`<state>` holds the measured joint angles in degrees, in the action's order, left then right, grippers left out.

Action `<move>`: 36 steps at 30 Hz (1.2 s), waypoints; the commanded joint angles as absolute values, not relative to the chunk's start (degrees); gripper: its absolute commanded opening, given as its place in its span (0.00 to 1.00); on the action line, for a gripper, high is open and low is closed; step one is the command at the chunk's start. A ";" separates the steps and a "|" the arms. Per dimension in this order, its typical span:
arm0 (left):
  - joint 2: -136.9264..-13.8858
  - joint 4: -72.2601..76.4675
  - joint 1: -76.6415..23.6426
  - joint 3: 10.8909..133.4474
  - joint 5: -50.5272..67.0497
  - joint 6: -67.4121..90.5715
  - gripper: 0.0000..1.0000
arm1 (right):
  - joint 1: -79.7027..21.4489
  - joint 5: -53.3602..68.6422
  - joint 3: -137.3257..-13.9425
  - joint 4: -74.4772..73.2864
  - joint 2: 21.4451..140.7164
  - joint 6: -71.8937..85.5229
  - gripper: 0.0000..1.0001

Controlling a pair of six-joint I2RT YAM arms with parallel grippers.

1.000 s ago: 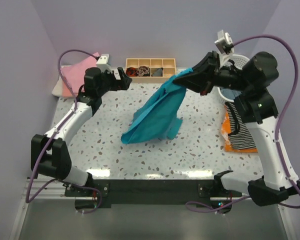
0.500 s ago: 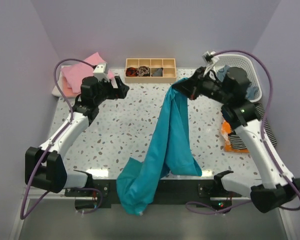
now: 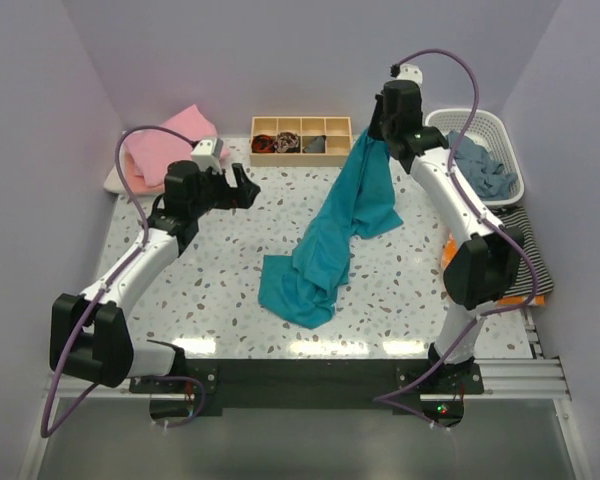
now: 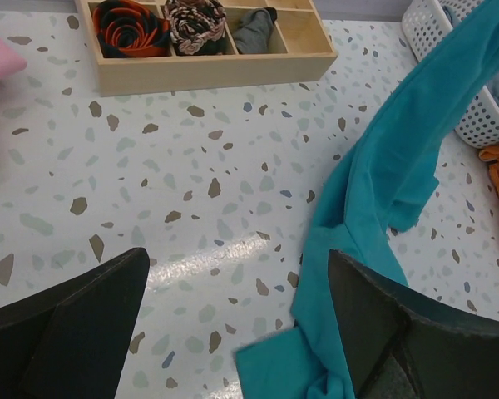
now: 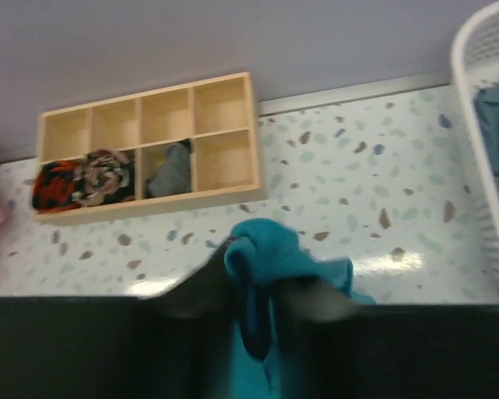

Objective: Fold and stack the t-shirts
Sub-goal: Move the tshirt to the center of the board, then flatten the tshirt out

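Note:
A teal-blue t-shirt [image 3: 345,215] hangs in a long bunched strip from my right gripper [image 3: 376,137], which is shut on its top end near the table's back edge. In the right wrist view a knot of teal cloth [image 5: 266,249] bulges out between the shut fingers. The shirt's lower end lies crumpled on the table's middle [image 3: 298,290]. My left gripper [image 3: 242,187] hovers open to the left of the shirt, holding nothing; its wrist view shows the teal cloth [image 4: 382,183] passing by the right finger [image 4: 416,332]. A pink folded t-shirt [image 3: 170,145] rests at the back left.
A wooden compartment box [image 3: 300,138] with rolled items stands at the back centre. A white basket [image 3: 443,119] of blue-grey clothes sits at the back right. Striped and orange garments [image 3: 525,262] lie along the right edge.
My right arm swung back to the table's far edge, dragging the teal shirt off the near edge; its lower end now rests mid-table. The left gripper shifted slightly toward the near edge.

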<state>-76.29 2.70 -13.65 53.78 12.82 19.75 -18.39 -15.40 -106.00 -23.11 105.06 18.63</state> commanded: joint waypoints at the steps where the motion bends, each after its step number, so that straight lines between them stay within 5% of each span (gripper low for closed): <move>1: -77.86 4.66 -13.89 54.76 15.29 18.19 0.90 | -16.35 -29.01 -106.88 -25.84 106.96 20.31 0.62; 2: -78.31 4.75 -13.89 54.32 15.55 18.45 0.88 | -16.35 -28.83 -105.66 -26.71 106.61 20.30 0.85; 3: -78.75 5.18 -13.89 54.06 16.69 18.81 0.84 | -16.26 -28.48 -102.77 -27.50 106.18 20.82 0.95; 7: -82.00 7.29 -14.41 50.47 20.65 20.91 0.71 | -16.70 -12.66 -88.19 -24.10 96.70 20.57 0.96; 12: -86.47 11.42 -16.35 45.45 21.27 23.64 0.68 | -22.82 1.40 -81.83 -31.27 90.35 17.24 0.94; 24: -92.72 15.29 -19.69 43.95 19.78 25.75 0.65 | -45.15 -9.47 -72.17 -42.09 88.50 15.03 0.92; 36: -94.92 17.67 -21.53 42.72 18.90 26.45 0.64 | -53.35 -21.18 -70.14 -41.05 94.65 17.05 0.91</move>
<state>-94.61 14.13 -21.08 43.20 19.29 25.98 -52.84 -16.49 -69.17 -40.99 93.23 16.08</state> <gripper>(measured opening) 0.647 0.916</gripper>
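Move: My right hand still holds up the teal t-shirt's far end. The near end's right corner lies about 33 cm back, 9 cm to its left and 28 cm below. The wooden tray is some 4 cm ahead and 19 cm left of the right hand, the white basket level with it and 22 cm right, both about 26 cm lower. The near end's left corner is 8 cm back, 8 cm right and 20 cm below my left hand. I open my right fingers wide and let go of the shirt's far end, swing a little right while sinking, then sweep back nearly 30 cm, left and some 20 cm down over the shirt to its near end, tipping the fingers down and turning counter-clockwise. My left hand sinks about 16 cm, easing right and back to the near left corner, pitching down about 20 degrees while its fingers close partway. ##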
